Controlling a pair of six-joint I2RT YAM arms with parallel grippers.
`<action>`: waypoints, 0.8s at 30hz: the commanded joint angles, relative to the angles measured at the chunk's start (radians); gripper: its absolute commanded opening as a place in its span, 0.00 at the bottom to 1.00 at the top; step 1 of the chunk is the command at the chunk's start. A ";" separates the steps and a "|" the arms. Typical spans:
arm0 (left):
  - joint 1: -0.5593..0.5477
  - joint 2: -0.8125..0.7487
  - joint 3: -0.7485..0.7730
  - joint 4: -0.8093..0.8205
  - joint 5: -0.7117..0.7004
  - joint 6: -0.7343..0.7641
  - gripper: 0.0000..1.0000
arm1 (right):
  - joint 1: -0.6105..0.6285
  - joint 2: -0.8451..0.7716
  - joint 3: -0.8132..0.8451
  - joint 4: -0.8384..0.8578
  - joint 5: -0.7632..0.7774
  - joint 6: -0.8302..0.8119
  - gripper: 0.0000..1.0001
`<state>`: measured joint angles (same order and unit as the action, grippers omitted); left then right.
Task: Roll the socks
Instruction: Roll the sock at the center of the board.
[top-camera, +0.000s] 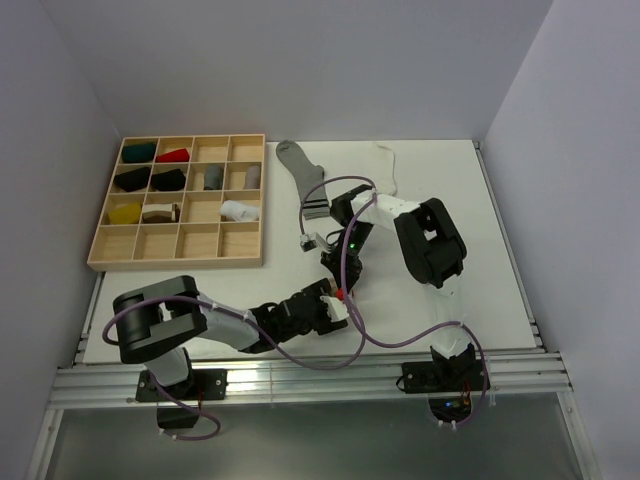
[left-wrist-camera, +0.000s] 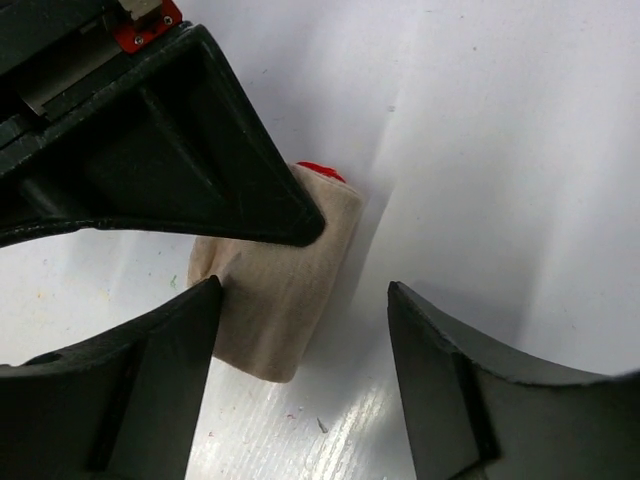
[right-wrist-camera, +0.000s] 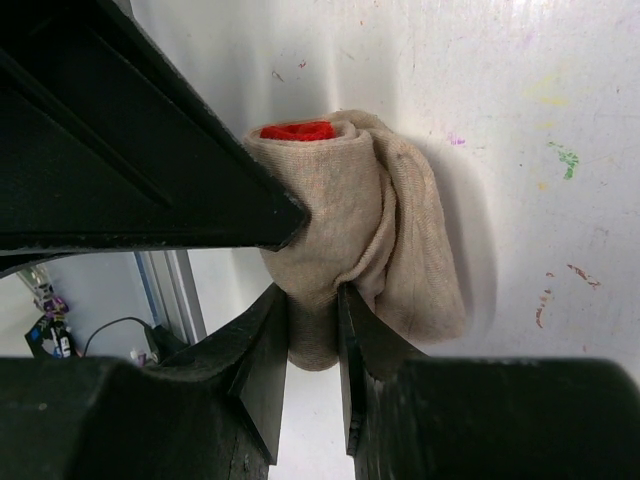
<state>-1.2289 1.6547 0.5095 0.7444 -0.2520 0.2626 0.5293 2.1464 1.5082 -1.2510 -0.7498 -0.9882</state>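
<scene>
A beige sock (right-wrist-camera: 370, 230), rolled into a bundle with a red end showing, lies on the white table. My right gripper (right-wrist-camera: 312, 345) is shut on a fold of this roll at its near end. My left gripper (left-wrist-camera: 300, 335) is open around the same beige roll (left-wrist-camera: 285, 285), which rests against the left finger (left-wrist-camera: 170, 370) and stands apart from the other. In the top view both grippers meet at the roll (top-camera: 342, 294) in the table's middle, the left gripper (top-camera: 333, 305) below it and the right gripper (top-camera: 336, 270) above. A grey sock with a striped cuff (top-camera: 302, 178) and a white sock (top-camera: 388, 168) lie flat at the back.
A wooden compartment tray (top-camera: 178, 263) sits at the back left with several rolled socks in its cells. Purple cables (top-camera: 352, 250) loop over the table's middle between the arms. Walls close the table on the left, back and right.
</scene>
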 joint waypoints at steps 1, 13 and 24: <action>0.020 0.022 0.029 0.032 0.056 -0.033 0.71 | -0.003 0.036 0.020 0.022 0.052 -0.009 0.07; 0.049 0.071 0.060 -0.046 0.077 -0.091 0.52 | -0.005 0.040 0.024 0.019 0.050 -0.006 0.07; 0.074 0.083 0.103 -0.195 0.174 -0.144 0.43 | -0.005 0.036 0.021 0.024 0.055 -0.001 0.09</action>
<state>-1.1568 1.7012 0.5861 0.6636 -0.1635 0.1776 0.5228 2.1498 1.5131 -1.2655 -0.7345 -0.9833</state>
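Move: Just ahead of the left hand, the half-rolled tan sock lies about 2 cm forward, 1 cm to its right and 1 cm below, off-centre between the open fingers. The right hand already holds that sock, its middle roughly 1 cm back, 2 cm left and 1 cm below. From the left hand, the flat grey sock is some 31 cm forward and 8 cm left, and the rolled white sock in the box about 25 cm forward and 26 cm left, both some 3 cm lower. Easing forward about 1.5 cm and down about 1 cm onto the tan roll, the left hand brings its fingers astride the sock and closes them partway until they pinch it, tipping down by some 5 degrees. The right hand stays put and keeps its grip on the same sock. ##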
